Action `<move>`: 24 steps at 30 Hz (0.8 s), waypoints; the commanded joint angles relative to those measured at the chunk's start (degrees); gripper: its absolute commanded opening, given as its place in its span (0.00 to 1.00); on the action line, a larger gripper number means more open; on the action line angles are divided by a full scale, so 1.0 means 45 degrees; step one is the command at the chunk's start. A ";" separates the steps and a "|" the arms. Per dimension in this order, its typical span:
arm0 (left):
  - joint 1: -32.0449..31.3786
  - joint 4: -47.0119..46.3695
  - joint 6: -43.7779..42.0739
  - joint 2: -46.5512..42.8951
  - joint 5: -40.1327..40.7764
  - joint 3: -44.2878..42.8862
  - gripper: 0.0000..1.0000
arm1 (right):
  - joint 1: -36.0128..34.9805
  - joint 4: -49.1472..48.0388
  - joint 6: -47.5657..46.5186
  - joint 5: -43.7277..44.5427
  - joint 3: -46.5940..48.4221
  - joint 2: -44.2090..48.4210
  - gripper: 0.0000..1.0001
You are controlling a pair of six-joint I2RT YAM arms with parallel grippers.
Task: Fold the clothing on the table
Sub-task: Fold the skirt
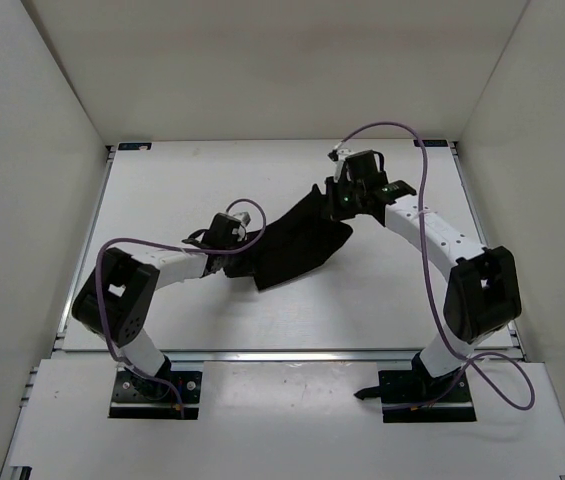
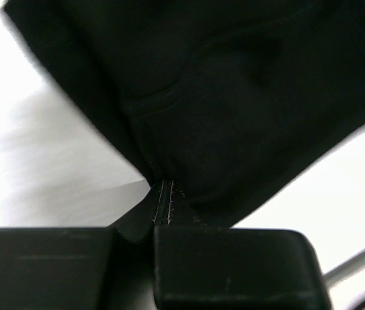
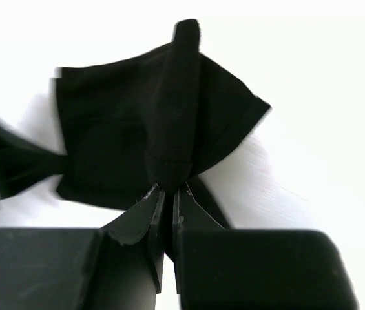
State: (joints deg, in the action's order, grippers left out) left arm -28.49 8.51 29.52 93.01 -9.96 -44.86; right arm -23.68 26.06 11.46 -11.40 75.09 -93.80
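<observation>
The black clothing (image 1: pixel 297 240) hangs stretched between both grippers over the middle of the white table (image 1: pixel 162 180). My left gripper (image 1: pixel 230 246) is shut on the clothing's left edge; in the left wrist view the fabric (image 2: pixel 234 97) runs straight out of the closed jaws of that gripper (image 2: pixel 164 194). My right gripper (image 1: pixel 345 200) is shut on the far right corner. In the right wrist view a bunched ridge of the clothing (image 3: pixel 169 123) rises from the pinched tips of this gripper (image 3: pixel 168 188).
White walls enclose the table on three sides. Metal edge rails (image 1: pixel 90 240) run along the table's sides. A purple cable (image 1: pixel 402 130) loops above the right arm, another (image 1: pixel 152 243) over the left arm. The arm bases (image 1: pixel 152 390) stand at the near edge.
</observation>
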 commanded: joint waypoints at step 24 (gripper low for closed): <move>0.0452 -0.1345 0.1076 0.2163 -0.2690 -0.0910 0.00 | -0.2238 0.0790 0.2198 -0.2448 0.3956 -0.4138 0.42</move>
State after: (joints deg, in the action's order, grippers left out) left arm -27.16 0.47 35.42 102.59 -23.29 -49.91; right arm -34.44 28.25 20.86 -22.17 89.45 -114.28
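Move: The right gripper, its fingers shut on the skirt's lifted right end, has the skirt's left end about 19 cm to its left, 8 cm back and 15 cm below; the left gripper, shut there, is 19 cm left of it, 10 cm back and 14 cm lower. From the left gripper, the lifted right end is some 19 cm to the right, 10 cm ahead and 14 cm up, with the skirt's middle 11 cm right and 5 cm ahead. Swing the right gripper left about 12 cm and down over the skirt towards its left end, easing back slightly, tipping the fingers down and turning them a little counter-clockwise, then begin opening them. Meanwhile keep the left gripper shut on its end at table height and drag that end right about 5 cm to meet the right hand. ##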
